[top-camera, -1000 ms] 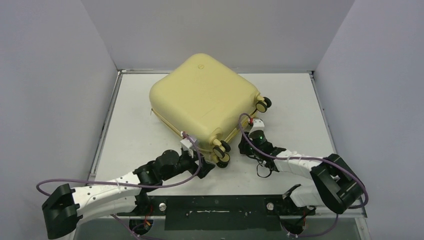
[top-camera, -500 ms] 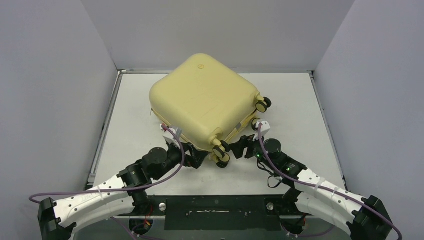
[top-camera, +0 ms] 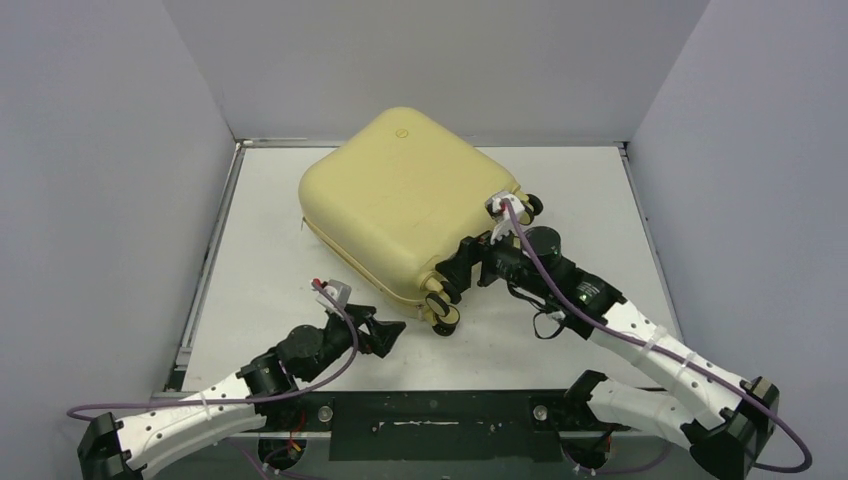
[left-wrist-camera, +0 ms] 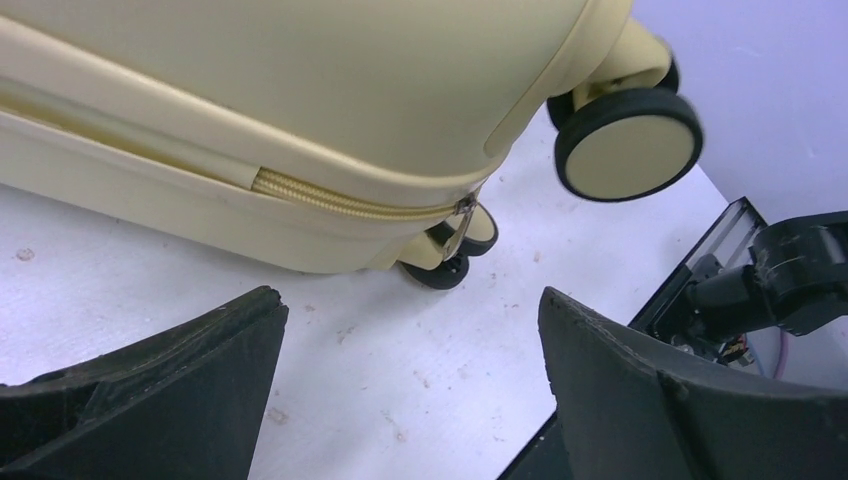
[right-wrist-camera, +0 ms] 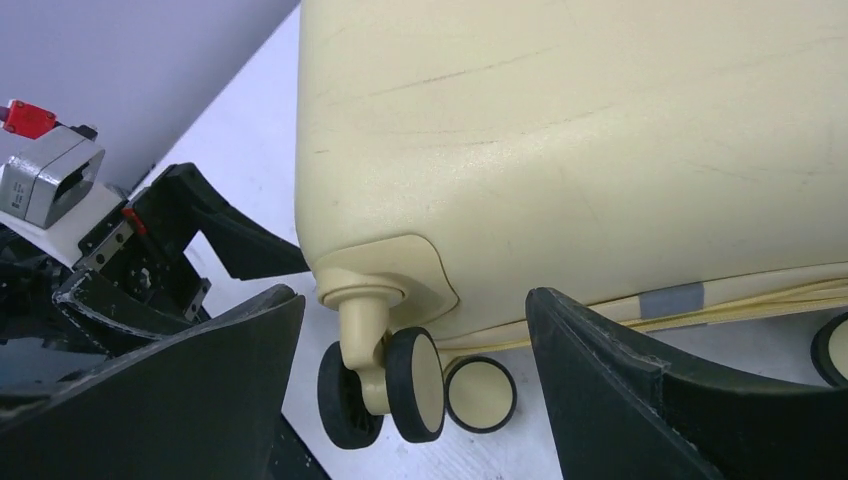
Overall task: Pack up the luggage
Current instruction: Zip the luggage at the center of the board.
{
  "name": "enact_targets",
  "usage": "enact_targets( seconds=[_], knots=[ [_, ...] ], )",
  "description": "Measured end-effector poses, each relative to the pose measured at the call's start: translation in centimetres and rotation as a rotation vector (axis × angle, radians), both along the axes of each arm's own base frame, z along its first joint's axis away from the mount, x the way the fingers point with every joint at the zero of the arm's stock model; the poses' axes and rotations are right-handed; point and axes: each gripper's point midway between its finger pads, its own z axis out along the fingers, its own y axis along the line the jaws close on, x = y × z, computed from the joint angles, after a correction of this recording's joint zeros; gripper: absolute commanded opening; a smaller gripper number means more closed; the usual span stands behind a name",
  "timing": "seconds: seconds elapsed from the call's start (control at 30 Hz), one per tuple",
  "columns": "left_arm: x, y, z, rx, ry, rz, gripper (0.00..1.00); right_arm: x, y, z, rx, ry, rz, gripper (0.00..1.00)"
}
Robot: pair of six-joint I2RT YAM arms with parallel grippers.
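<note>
The luggage [top-camera: 400,200], a pale yellow hard-shell case, lies flat and shut in the middle of the table, wheels toward me. My left gripper [top-camera: 385,335] hovers open just short of its near corner wheels [top-camera: 442,310], with only bare table between the fingers. In the left wrist view the left gripper [left-wrist-camera: 410,300] faces the zipper pull [left-wrist-camera: 462,215] at the end of the seam on the luggage [left-wrist-camera: 300,90]. My right gripper [top-camera: 455,268] stands open at the wheel end. In the right wrist view the right gripper [right-wrist-camera: 412,300] frames a double caster [right-wrist-camera: 415,385] under the luggage [right-wrist-camera: 600,130], touching nothing.
The white table [top-camera: 280,260] is boxed in by grey walls on the left, back and right. A black rail [top-camera: 430,410] runs along its near edge. A grey tape patch [right-wrist-camera: 672,298] sits on the suitcase seam. My left gripper's fingers [right-wrist-camera: 200,220] show in the right wrist view.
Both grippers opened. The left one backed away from the suitcase's near edge to the left. The right arm rose at the wheel end.
</note>
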Motion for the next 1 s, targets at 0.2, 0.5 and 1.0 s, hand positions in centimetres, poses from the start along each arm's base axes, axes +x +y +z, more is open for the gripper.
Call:
enact_targets(
  seconds=[0.2,0.5,1.0],
  knots=[
    [0.3,-0.7,-2.3,0.036,-0.007,-0.014,0.87,-0.6,1.4,-3.9,-0.156,0.149,0.08,0.81],
    [0.9,-2.6,-5.0,0.144,-0.003,-0.065,0.75,-2.6,3.2,-7.3,-0.241,0.264,0.171,0.69],
    [1.3,-5.7,-4.6,0.16,-0.052,-0.112,0.42,-2.3,4.9,-6.6,-0.178,0.298,0.153,0.36]
  ],
)
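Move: Just beyond the left fingers, about 6 cm ahead, 9 cm to the right and 6 cm lower, hangs the zipper pull. The upper wheel stands about 8 cm right of that hand, level with it fore and aft and 5 cm higher. For the right hand, this upper wheel lies 3 cm back, 5 cm left and 8 cm down; the zipper pull is 1 cm ahead, 4 cm left and about 18 cm below. Sinking about 6 cm while swinging 5 cm left and a little back, the right hand tips downward and closes its fingers around the suitcase's upper wheel, pinching it. The left hand drops some 5 cm and slides nearly 6 cm right towards the zipper pull, rolling slightly, its wide-open fingers narrowing to about half without reaching the pull. ##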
